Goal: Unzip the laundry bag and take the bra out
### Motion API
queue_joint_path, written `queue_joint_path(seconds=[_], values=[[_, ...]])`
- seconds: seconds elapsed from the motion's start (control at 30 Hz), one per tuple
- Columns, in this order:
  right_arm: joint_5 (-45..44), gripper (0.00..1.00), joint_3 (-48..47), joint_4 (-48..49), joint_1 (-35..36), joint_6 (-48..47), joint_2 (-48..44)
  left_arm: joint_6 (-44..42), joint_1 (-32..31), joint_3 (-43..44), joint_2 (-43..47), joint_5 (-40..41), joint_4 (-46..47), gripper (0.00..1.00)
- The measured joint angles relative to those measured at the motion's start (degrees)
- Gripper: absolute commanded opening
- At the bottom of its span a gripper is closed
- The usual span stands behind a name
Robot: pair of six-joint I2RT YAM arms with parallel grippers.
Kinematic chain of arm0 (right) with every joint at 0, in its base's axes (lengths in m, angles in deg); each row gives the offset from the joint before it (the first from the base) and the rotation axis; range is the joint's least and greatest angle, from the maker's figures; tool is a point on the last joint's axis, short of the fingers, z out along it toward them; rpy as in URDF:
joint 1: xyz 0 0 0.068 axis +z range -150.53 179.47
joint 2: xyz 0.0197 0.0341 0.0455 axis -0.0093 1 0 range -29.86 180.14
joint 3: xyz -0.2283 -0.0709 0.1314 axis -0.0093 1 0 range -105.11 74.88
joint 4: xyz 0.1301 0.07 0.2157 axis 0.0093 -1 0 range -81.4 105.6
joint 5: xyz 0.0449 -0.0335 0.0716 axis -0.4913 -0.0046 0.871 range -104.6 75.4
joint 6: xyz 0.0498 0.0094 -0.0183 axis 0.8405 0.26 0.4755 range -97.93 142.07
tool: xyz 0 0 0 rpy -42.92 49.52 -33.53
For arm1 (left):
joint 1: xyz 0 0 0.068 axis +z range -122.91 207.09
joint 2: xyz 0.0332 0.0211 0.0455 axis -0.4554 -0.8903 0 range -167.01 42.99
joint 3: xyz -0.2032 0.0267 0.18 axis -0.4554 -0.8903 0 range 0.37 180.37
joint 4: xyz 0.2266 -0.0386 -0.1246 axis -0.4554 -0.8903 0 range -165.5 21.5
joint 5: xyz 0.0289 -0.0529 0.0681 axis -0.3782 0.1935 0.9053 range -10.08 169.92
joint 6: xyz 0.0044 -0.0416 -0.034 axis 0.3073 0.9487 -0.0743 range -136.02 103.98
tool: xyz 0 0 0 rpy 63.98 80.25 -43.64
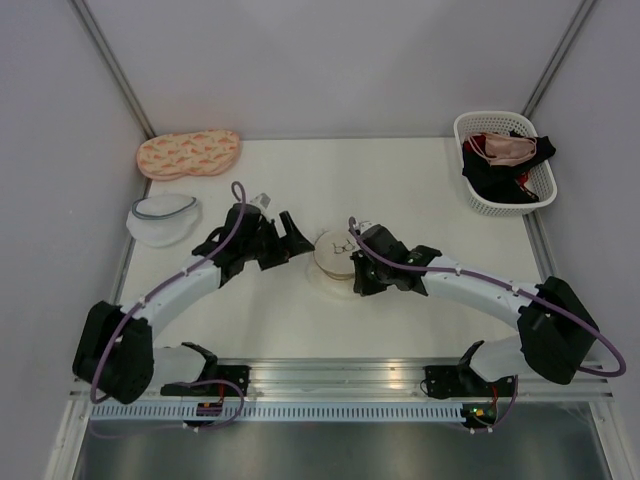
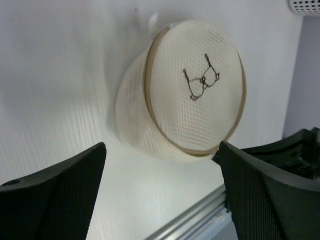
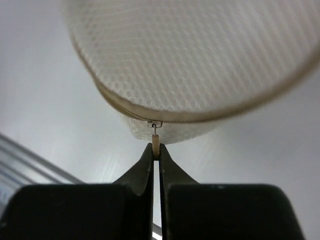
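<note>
The laundry bag is a round cream mesh pouch in the middle of the table, tipped up so its flat face with the black bra symbol shows in the left wrist view. My right gripper is shut on the bag's small beige zip pull, just below the zip rim; seen from above, this gripper sits at the bag's right side. My left gripper stands wide open a little short of the bag, holding nothing; from above it is just left of the bag. The bra is hidden.
A white basket at the back right holds pink and black garments. A long peach patterned pouch lies at the back left, and a white mesh pouch with a grey-blue rim lies in front of it. A metal rail runs along the near edge.
</note>
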Motion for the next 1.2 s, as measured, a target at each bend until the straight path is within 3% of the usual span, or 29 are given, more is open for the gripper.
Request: queue_joint_path(seconds=[0.13,0.3,0.5,0.8,0.93,1.07,1.17,1.2], values=[[15.19,0.00,2.86,7.17,0.68,-0.68,-1.55,9.14,-0.13,-11.54,11.96,-0.57,2.34,0.99],[24.48,0.00,2.99,13.20,2.05,-1.03,-1.46,19.23,-2.51,-19.76,11.78,-4.72,8.83,0.99],[27.17,0.00,2.95,14.99,3.80,-1.51,0.92,26.05,-5.57,-20.20,5.20,-6.88,17.62,0.99],[27.10,0.00,2.95,14.25,5.05,-3.21,1.64,28.52,-6.82,-20.24,10.67,-1.88,23.43,0.98],[27.08,0.01,2.93,14.03,5.05,-3.63,1.75,27.76,-6.93,-20.11,9.75,-1.68,24.35,0.89],[26.97,0.00,2.27,13.35,5.05,-4.04,2.38,24.52,-7.67,-16.63,2.56,-4.28,23.45,0.83],[26.86,0.00,1.92,12.76,5.07,-4.31,2.40,21.35,-9.49,-13.70,-1.11,-5.25,22.23,0.66],[26.84,0.00,1.90,12.68,5.05,-4.42,2.40,20.28,-10.08,-13.20,-1.38,-5.70,22.18,0.52]])
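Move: The laundry bag's zip slider, whose pull the right hand already pinches, lies about 13 cm to the left hand's right, 3 cm back and 4 cm below it. The bag's middle is nearer that open hand: some 8 cm right, 2 cm back and 6 cm lower. From the right hand, the slider is right at the fingertips, and the bag's middle lies about 5 cm left, 2 cm ahead and 1 cm below. Right draws the still-pinched pull some 11 cm left and back; left swings back, then right, partly closing beside the zip. ##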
